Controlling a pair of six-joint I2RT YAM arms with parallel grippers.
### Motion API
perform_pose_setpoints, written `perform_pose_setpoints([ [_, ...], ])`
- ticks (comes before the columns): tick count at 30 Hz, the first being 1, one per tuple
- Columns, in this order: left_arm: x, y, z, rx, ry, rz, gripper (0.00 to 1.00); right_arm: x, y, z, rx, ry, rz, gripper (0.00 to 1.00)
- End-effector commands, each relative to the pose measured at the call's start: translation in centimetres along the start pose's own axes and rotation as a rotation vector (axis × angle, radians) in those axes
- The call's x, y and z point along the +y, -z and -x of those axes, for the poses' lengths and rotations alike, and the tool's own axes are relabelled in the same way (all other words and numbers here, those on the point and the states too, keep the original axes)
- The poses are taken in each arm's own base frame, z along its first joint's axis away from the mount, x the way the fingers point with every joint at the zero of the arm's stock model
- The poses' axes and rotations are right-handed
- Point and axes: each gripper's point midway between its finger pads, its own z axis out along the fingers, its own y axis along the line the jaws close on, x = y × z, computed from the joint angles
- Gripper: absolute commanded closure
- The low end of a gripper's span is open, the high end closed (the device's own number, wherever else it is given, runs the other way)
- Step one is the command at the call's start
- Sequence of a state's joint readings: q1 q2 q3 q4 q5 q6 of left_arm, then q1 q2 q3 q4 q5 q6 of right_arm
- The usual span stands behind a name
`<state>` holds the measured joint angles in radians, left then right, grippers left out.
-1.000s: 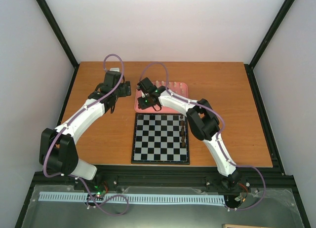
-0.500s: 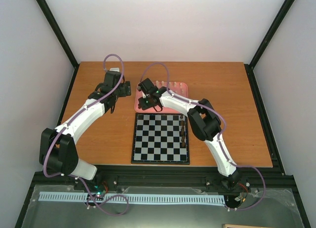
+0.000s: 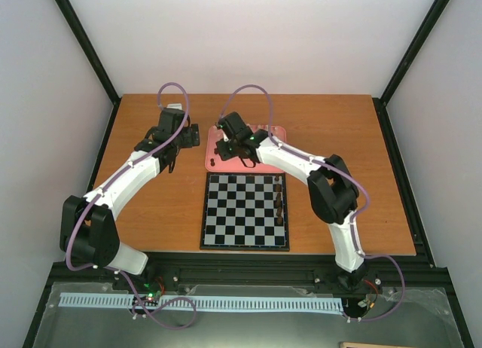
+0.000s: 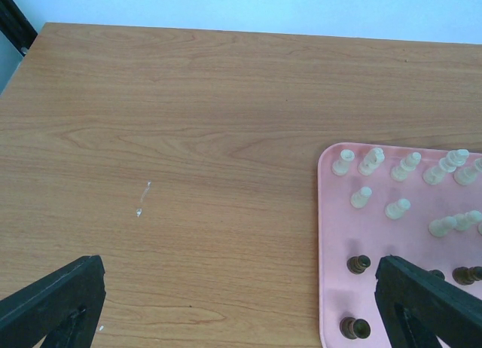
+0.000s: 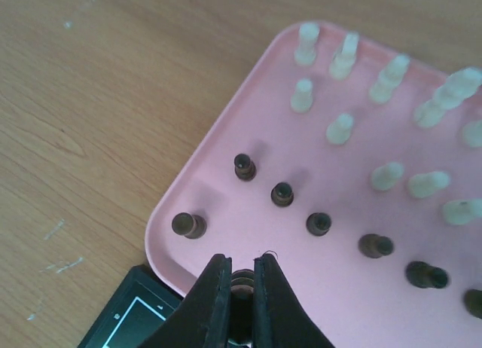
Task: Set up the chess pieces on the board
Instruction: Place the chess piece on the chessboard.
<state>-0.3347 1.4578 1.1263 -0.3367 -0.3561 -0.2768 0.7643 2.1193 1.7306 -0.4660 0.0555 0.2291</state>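
My right gripper (image 5: 241, 276) is shut on a dark chess piece (image 5: 242, 282), held above the near edge of the pink tray (image 5: 218, 175). Several dark chess pieces (image 5: 282, 194) and pale chess pieces (image 5: 340, 128) stand upright on that tray. The board (image 3: 245, 210) lies in front of the tray, with a column of dark pieces (image 3: 281, 201) along its right edge. One corner of the board (image 5: 132, 318) shows below the tray in the right wrist view. My left gripper (image 4: 241, 306) is open over bare table left of the tray (image 4: 335, 242), with nothing between its fingers (image 4: 425, 303).
The pink tray (image 3: 247, 148) sits behind the board at the table's middle back. A black frame and white walls enclose the wooden table (image 3: 135, 205). Small white scuffs (image 4: 143, 199) mark the wood.
My right gripper has lifted from the tray's left part with the dark piece in it, and the right arm's elbow has swung out to the right. The left arm has not moved.
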Motion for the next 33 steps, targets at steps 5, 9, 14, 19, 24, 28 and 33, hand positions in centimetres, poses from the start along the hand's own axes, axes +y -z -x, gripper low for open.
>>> perform_pose_setpoints([
  [5, 0.1, 0.5, 1.1, -0.033, 0.015, 0.002, 0.0, -1.0, 7.7, 1.8, -0.124, -0.044, -0.054, 0.97],
  [9, 0.0, 0.5, 1.1, -0.032, 0.016, -0.005, 0.0, -0.6, 10.8, -0.7, -0.096, -0.027, -0.112, 0.97],
  [14, 0.1, 0.6, 1.1, -0.034, 0.018, -0.005, 0.0, 0.4, 14.8, -5.4, -0.053, -0.016, -0.134, 0.97],
  [19, 0.0, 0.6, 1.2, -0.036, 0.019, -0.008, 0.0, 0.1, 19.6, -10.0, -0.056, -0.064, -0.123, 0.97],
  [24, 0.0, 0.3, 1.0, -0.028, 0.018, -0.006, 0.0, -1.4, 20.8, -16.0, 0.032, -0.124, -0.121, 0.97],
  [28, 0.0, 0.3, 1.0, -0.028, 0.018, -0.005, 0.0, -2.4, 20.8, -20.3, 0.106, -0.163, -0.113, 0.97],
  [33, 0.0, 0.3, 1.0, -0.028, 0.019, -0.001, 0.0, -3.3, 20.3, -23.3, 0.154, -0.177, -0.126, 0.97],
])
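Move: In the right hand's closed fingers is a dark chess piece, already lifted clear of the tray. The empty seventh square of the board's right-hand column lies about 23 cm back, 18 cm to the right and 8 cm below; the nearest dark piece stands 3 cm beyond that square, the corner piece 18 cm beyond it. The last dark tray piece is 1 cm ahead and 5 cm left of the right hand. From the left hand, the square is roughly 23 cm back, 31 cm right. Carrying the pinched chess piece from the tray towards the near end of the board's right-hand column, the right hand rises about 8 cm while starting back and right, travels nearly level, then sinks some 7 cm over the near squares. It goes about 23 cm back and 18 cm right in all, fingers kept shut, the wrist ending turned about 10 degrees clockwise. ##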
